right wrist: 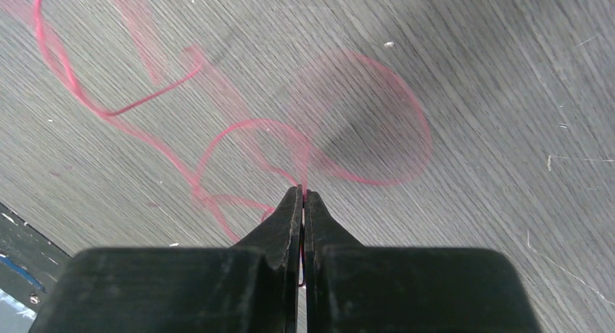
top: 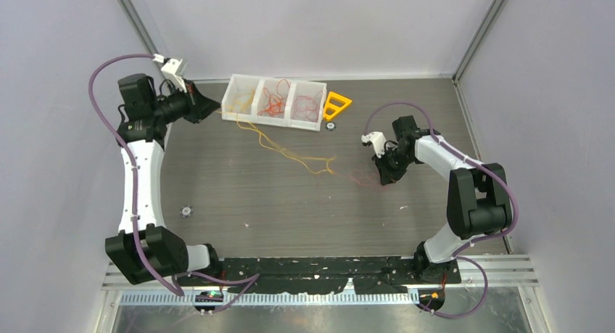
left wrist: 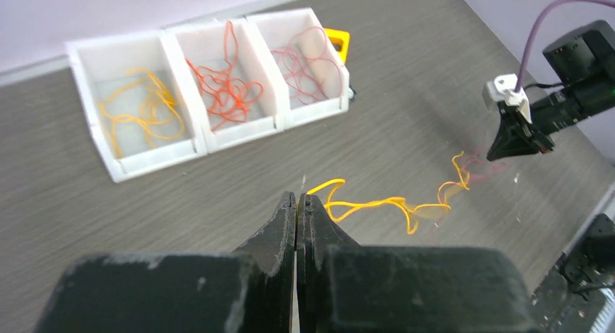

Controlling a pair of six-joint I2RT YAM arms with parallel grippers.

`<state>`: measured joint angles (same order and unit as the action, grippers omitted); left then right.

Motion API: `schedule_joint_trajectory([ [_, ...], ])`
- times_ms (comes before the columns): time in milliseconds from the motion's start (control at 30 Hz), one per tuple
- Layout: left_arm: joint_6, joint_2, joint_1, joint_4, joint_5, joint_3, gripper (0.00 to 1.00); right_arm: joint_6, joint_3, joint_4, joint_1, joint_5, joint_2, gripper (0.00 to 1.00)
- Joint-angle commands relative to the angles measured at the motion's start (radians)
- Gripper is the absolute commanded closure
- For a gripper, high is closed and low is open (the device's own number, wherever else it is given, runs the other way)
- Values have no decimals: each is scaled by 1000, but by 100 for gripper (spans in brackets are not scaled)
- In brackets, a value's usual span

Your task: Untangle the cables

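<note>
The cables lie stretched across the table. A yellow cable [top: 290, 153] runs from my left gripper [top: 216, 107] toward the middle, where it meets a thin red cable [top: 360, 177]. In the left wrist view my left gripper [left wrist: 298, 196] is shut on the end of the yellow cable [left wrist: 377, 202], which curls away to the right. My right gripper [top: 383, 178] is low over the table. The right wrist view shows that gripper [right wrist: 302, 191] shut on the red cable [right wrist: 217, 130], which loops over the tabletop ahead of the tips.
A white three-compartment tray [top: 233, 97] stands at the back, holding yellow, orange and red strands. An orange-yellow plastic triangle [top: 337, 104] lies beside its right end. Small round fittings [top: 186, 211] sit on the table. Grey walls close in on both sides.
</note>
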<state>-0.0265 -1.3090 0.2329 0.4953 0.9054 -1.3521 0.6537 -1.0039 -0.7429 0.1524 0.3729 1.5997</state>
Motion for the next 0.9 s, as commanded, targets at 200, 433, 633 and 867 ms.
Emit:
schedule_joint_trajectory([
  [200, 38, -23, 95, -85, -125, -200, 100, 88, 23, -10, -45, -74, 7, 95],
  [433, -16, -45, 122, -47, -176, -275, 100, 137, 35, -15, -120, -103, 0, 95],
  [633, -48, -72, 142, -10, -288, -322, 100, 207, 32, -10, -230, -133, 29, 95],
  [867, -91, -104, 165, 26, -463, -377, 100, 268, 46, 11, -329, -174, 31, 95],
])
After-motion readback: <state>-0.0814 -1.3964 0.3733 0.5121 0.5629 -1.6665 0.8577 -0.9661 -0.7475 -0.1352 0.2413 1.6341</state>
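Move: The yellow cable's free end lies about 28 cm to the right of the left hand, nearly level with it and some 31 cm below. The tray's yellow-cable compartment stands 22 cm ahead and 3 cm left of that hand, its red one 22 cm ahead and 9 cm right. From the right hand, the yellow end is some 7 cm ahead, 16 cm left and 3 cm lower; the loose pink loops lie 3 cm ahead, 6 cm left. The yellow cable, still pinched in the shut left fingers, is drawn away from the pink one: the left hand goes about 12 cm left and a little forward, climbing 8 cm early and then running level, while turning some 25 degrees counter-clockwise and tipping its fingers up. The right hand keeps its pinch on the pink cable and drags it 11 cm right, sinking slightly close over the table. ##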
